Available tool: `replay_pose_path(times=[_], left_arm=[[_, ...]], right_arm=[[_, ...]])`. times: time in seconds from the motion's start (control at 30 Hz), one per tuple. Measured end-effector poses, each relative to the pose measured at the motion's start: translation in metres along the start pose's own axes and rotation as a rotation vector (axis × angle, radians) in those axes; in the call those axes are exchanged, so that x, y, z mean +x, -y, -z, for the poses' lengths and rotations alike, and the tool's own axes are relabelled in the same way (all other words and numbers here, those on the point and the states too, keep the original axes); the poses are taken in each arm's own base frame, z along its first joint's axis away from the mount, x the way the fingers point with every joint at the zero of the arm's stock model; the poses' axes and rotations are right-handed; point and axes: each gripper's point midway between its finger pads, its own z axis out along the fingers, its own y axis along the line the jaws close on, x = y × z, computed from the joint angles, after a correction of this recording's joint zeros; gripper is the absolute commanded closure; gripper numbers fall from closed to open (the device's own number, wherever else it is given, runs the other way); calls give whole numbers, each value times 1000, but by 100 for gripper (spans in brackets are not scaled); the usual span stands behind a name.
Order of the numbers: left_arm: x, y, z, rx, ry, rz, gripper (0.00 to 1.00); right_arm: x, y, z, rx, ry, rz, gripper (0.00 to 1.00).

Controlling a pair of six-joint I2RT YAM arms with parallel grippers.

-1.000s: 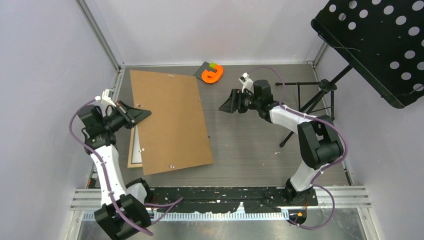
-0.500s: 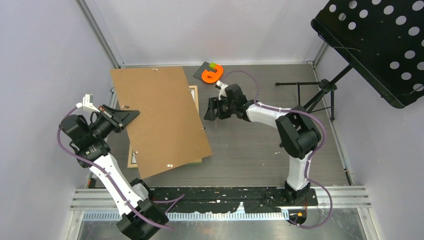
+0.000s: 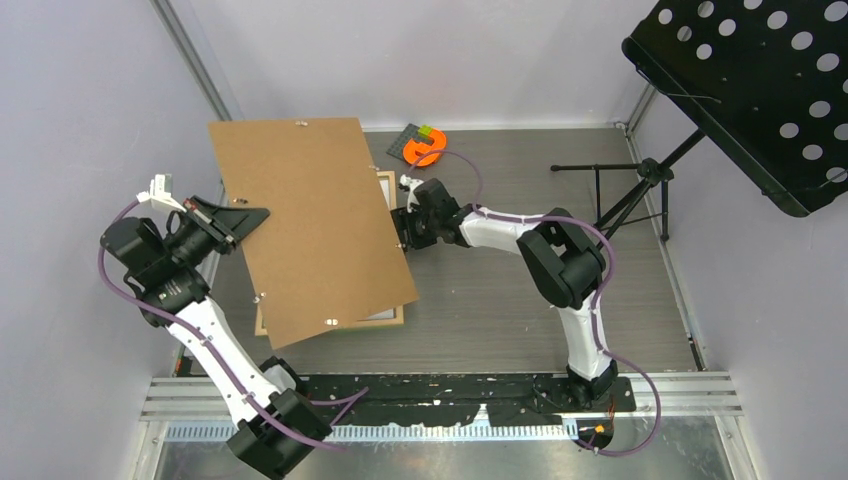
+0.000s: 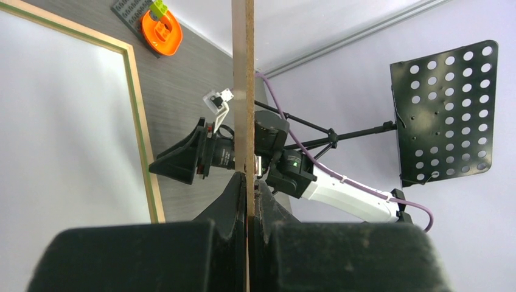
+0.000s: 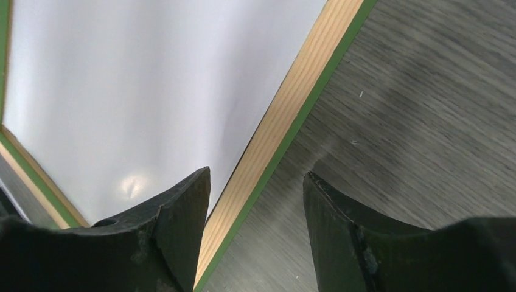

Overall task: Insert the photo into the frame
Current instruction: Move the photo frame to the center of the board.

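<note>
A brown backing board hangs tilted above the table, and my left gripper is shut on its left edge. In the left wrist view the board runs edge-on between the shut jaws of the left gripper. Under it lies the frame, pale wood with a green edge. Inside the frame the photo shows a plain white face. My right gripper is open and straddles the frame's right rail, one finger over the photo and one over the table. The top view shows the right gripper at that rail.
An orange piece on a small grey studded plate lies at the back of the table. A black perforated music stand hangs over the right side, its tripod legs on the table. Grey walls close in on three sides.
My left arm swung the backing board up and towards the back left, uncovering the frame's right and near rails. My right gripper moved left to the frame's right rail and narrowed a little.
</note>
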Motion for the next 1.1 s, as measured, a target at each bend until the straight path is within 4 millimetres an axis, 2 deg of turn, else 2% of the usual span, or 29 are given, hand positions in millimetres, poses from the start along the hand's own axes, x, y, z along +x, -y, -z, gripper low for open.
replay_pose_path(times=[0.1,0.3,0.87,1.1], left_arm=[[-6,3,0,1,2,-10,100],[-15,7,-1,1,3,-37,100],[-16,-10,-4,-30,-6,-25,100],[-16,-13,-4,-33,-8,-27,100]], right_arm=[[5,4,-7,18,-17,-5,44],[1,7,-12,35,-19,-14,52],[-4,5,-20,33,-27,-41,55],[-5,6,-25,48,-36,-51,66]])
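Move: The right hand hovers over the photo frame's right rail; the rail's middle lies about 3 cm below it, 1 cm to its left and 4 cm back. The frame's own middle is roughly 15 cm left and 4 cm back, the orange tool some 20 cm ahead and 5 cm right. The left hand already holds the brown board aloft; from it the frame's middle lies about 8 cm ahead, 7 cm right and 33 cm below. The right hand first sinks a little over 1 cm onto the frame's right rail, then eases forward and left by about 1.5 cm each, its fingers closing from about two-thirds open to a little over a third, one tip inside the rail over the white sheet and the other along its green outer side. The left hand keeps its shut grip on the brown board high over the frame, rising about 1.5 cm and sinking back while it drifts some 2 cm forward and left, almost without turning. ##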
